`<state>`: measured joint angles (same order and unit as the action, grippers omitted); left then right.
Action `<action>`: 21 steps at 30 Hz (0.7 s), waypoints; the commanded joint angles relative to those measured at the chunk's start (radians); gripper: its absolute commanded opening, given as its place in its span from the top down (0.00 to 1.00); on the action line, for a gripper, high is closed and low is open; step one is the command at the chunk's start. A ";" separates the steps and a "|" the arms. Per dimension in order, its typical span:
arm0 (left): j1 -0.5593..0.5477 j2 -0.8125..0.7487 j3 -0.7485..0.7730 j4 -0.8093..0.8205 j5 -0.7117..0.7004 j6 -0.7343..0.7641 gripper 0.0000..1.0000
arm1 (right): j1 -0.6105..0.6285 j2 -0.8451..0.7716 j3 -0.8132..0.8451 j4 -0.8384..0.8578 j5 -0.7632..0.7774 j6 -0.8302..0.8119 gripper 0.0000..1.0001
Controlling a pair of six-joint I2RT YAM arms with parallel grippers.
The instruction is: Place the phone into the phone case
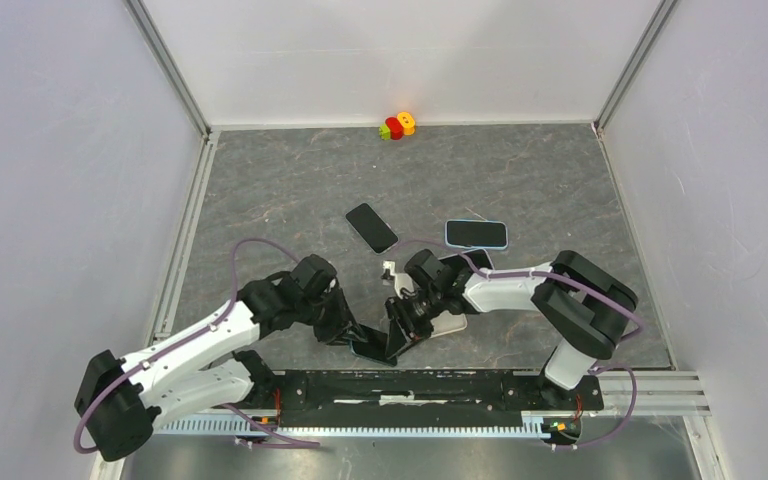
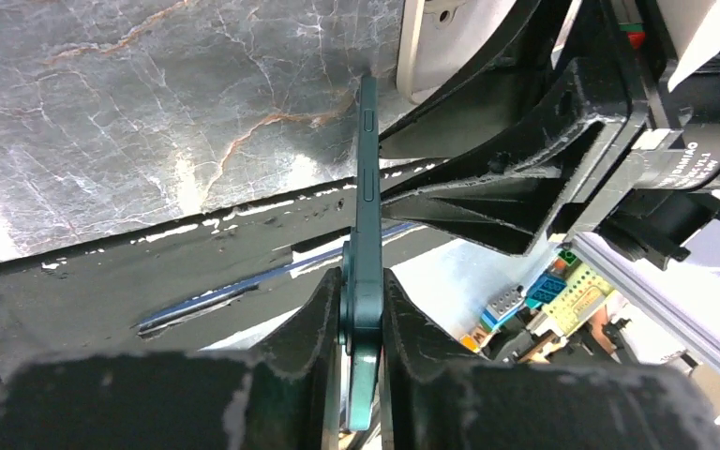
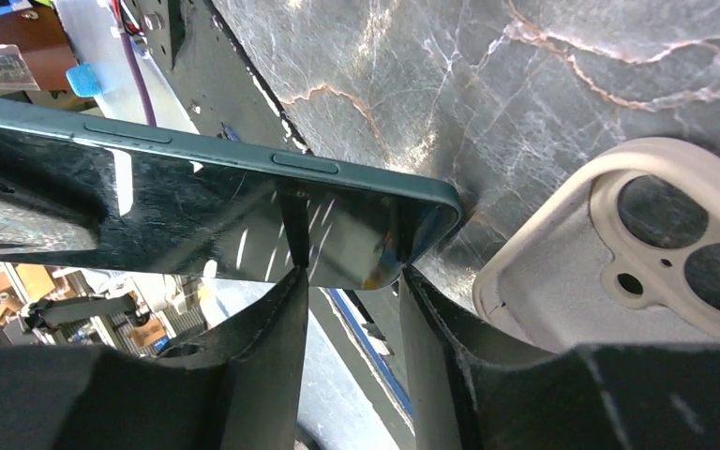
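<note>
My left gripper (image 2: 364, 286) is shut on the dark green phone (image 2: 367, 216), pinching its two faces, so the phone shows edge-on in the left wrist view. From above, the phone (image 1: 370, 348) hangs tilted just off the table's near edge between both grippers. My right gripper (image 3: 352, 274) is open, and both fingertips touch the lower edge of the glossy phone (image 3: 197, 211) near its corner. The beige phone case (image 3: 609, 253) lies hollow side up on the marble just right of those fingers, camera cut-outs showing. In the top view the case (image 1: 450, 323) is partly hidden by the right gripper (image 1: 407, 322).
A black phone (image 1: 371, 227) and a phone in a light blue case (image 1: 477, 234) lie mid-table. A small red, green and yellow toy (image 1: 398, 125) rests at the back wall. The black base rail (image 1: 410, 385) runs along the near edge under the held phone.
</note>
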<state>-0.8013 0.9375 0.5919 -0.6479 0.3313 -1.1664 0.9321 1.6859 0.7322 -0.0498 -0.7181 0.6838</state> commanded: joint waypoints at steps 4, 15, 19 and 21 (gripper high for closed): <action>-0.006 0.002 0.130 -0.074 -0.114 0.087 0.98 | -0.045 -0.101 0.054 0.014 0.034 -0.013 0.47; 0.120 -0.048 0.243 0.193 -0.029 0.168 0.98 | -0.341 -0.335 0.118 -0.075 -0.033 -0.028 0.18; 0.235 0.010 0.216 0.458 0.177 0.113 0.98 | -0.471 -0.381 0.124 -0.075 -0.133 -0.022 0.18; 0.272 0.048 0.211 0.577 0.252 0.075 0.98 | -0.525 -0.398 0.128 -0.074 -0.169 -0.012 0.18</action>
<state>-0.5926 0.9405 0.7891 -0.4248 0.3725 -1.0519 0.4820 1.3296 0.8246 -0.1135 -0.7723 0.6689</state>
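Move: Between the two hands, the phone held by the left hangs slantwise: its middle is about 4 cm right of and 4 cm below the left hand, and some 5 cm left of and 3 cm above the right. The empty beige phone case lies about 8 cm ahead of, 19 cm right of and 9 cm below the left hand; from the right, 7 ahead, 9 right, 2 below. The lilac case is roughly 19 ahead and 16 right of the right hand. Lifting the phone in its kept grip, the left hand rises about 11 cm and goes about as far forward, slowly at first, its fingers swinging outward and up from their steep slant. The right hand leaves the phone's right end, sweeping forward and up nearly 15 cm each, then also rightward, turning clockwise as its half-open fingers spread wide. ##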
